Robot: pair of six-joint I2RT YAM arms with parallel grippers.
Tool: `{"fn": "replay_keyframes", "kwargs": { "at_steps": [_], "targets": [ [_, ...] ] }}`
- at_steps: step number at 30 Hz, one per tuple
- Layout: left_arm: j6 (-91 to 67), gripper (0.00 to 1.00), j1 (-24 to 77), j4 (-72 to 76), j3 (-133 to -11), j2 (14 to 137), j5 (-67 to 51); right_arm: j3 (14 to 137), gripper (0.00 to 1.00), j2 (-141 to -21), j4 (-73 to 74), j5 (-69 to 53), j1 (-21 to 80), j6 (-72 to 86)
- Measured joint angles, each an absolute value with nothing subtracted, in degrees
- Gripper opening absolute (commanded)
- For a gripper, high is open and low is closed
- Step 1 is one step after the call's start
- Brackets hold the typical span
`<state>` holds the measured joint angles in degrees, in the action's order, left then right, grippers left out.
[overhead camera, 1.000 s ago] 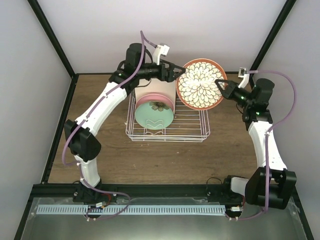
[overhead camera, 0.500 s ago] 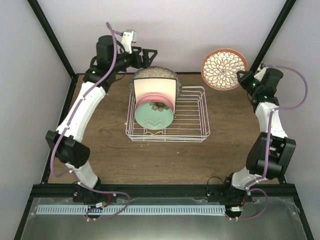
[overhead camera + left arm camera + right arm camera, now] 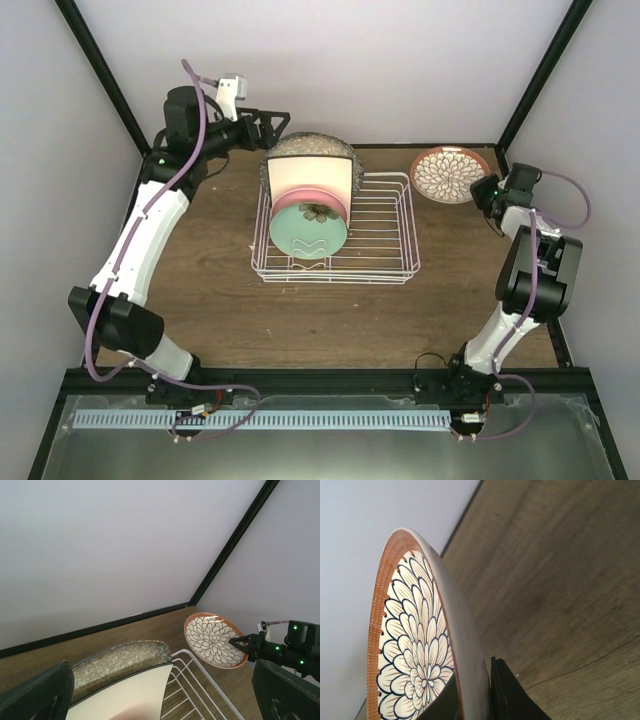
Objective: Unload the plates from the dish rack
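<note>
The white wire dish rack (image 3: 380, 245) stands mid-table with several plates upright at its left end: speckled grey-beige (image 3: 310, 147) at the back, cream square (image 3: 308, 177), a pink rim (image 3: 283, 206), and mint-green (image 3: 307, 233) in front. My left gripper (image 3: 272, 124) hangs open behind and left of them, touching nothing; its wrist view looks down on the speckled plate (image 3: 120, 657), the cream plate (image 3: 125, 692) and the rack (image 3: 200, 670). My right gripper (image 3: 478, 186) is shut on the rim of the small floral plate (image 3: 447, 173) (image 3: 212, 639) (image 3: 415, 645), held tilted low over the back right corner.
Black frame posts (image 3: 535, 70) and pale walls close in the back corners. The right half of the rack shows bare wire. Brown wood tabletop (image 3: 330, 320) stretches in front of the rack and along its left side.
My right arm carried the floral plate from above the rack out to the back right corner and lowered it. My left arm swung back and left, away from the rack, still open.
</note>
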<state>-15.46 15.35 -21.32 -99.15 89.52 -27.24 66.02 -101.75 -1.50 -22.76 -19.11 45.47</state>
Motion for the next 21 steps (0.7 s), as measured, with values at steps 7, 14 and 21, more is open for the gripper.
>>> {"fn": "replay_keyframes", "kwargs": {
  "at_steps": [7,14,21],
  "targets": [
    [-15.88,0.99,14.04,-21.78,-97.30,87.37,-27.81,65.93,0.01,-107.18,-2.52,-18.85,-19.35,47.59],
    [-16.10,0.99,12.53,-21.65,-96.29,85.97,-28.45,66.22,0.01,-111.02,-1.80,-15.79,-19.38,48.58],
    [-16.10,0.99,11.79,-21.93,-95.46,85.97,-28.86,70.00,0.25,-114.72,-1.26,-14.98,-19.40,50.50]
  ]
}}
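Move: My right hand still grips the floral plate by its rim, the plate's middle some 10 cm to my left and 3 cm ahead. It goes to the bare table spot right of the rack: about 4 cm ahead, 6 cm left and 12 cm below. The dish rack's middle lies about 40 cm left and 7 cm back, roughly 8 cm lower. From my empty left hand that spot is about 49 cm right, 8 cm ahead and 40 cm down. Keeping the floral plate's rim pinched, my right hand sinks about 9 cm towards the bare table beside the rack, easing some 3 cm to the right and tipping its fingers down about 10 degrees; it then levels off and creeps slightly forward as the sinking stops. My left hand, empty and wide open, drifts about 3 cm left, away from the rack. ##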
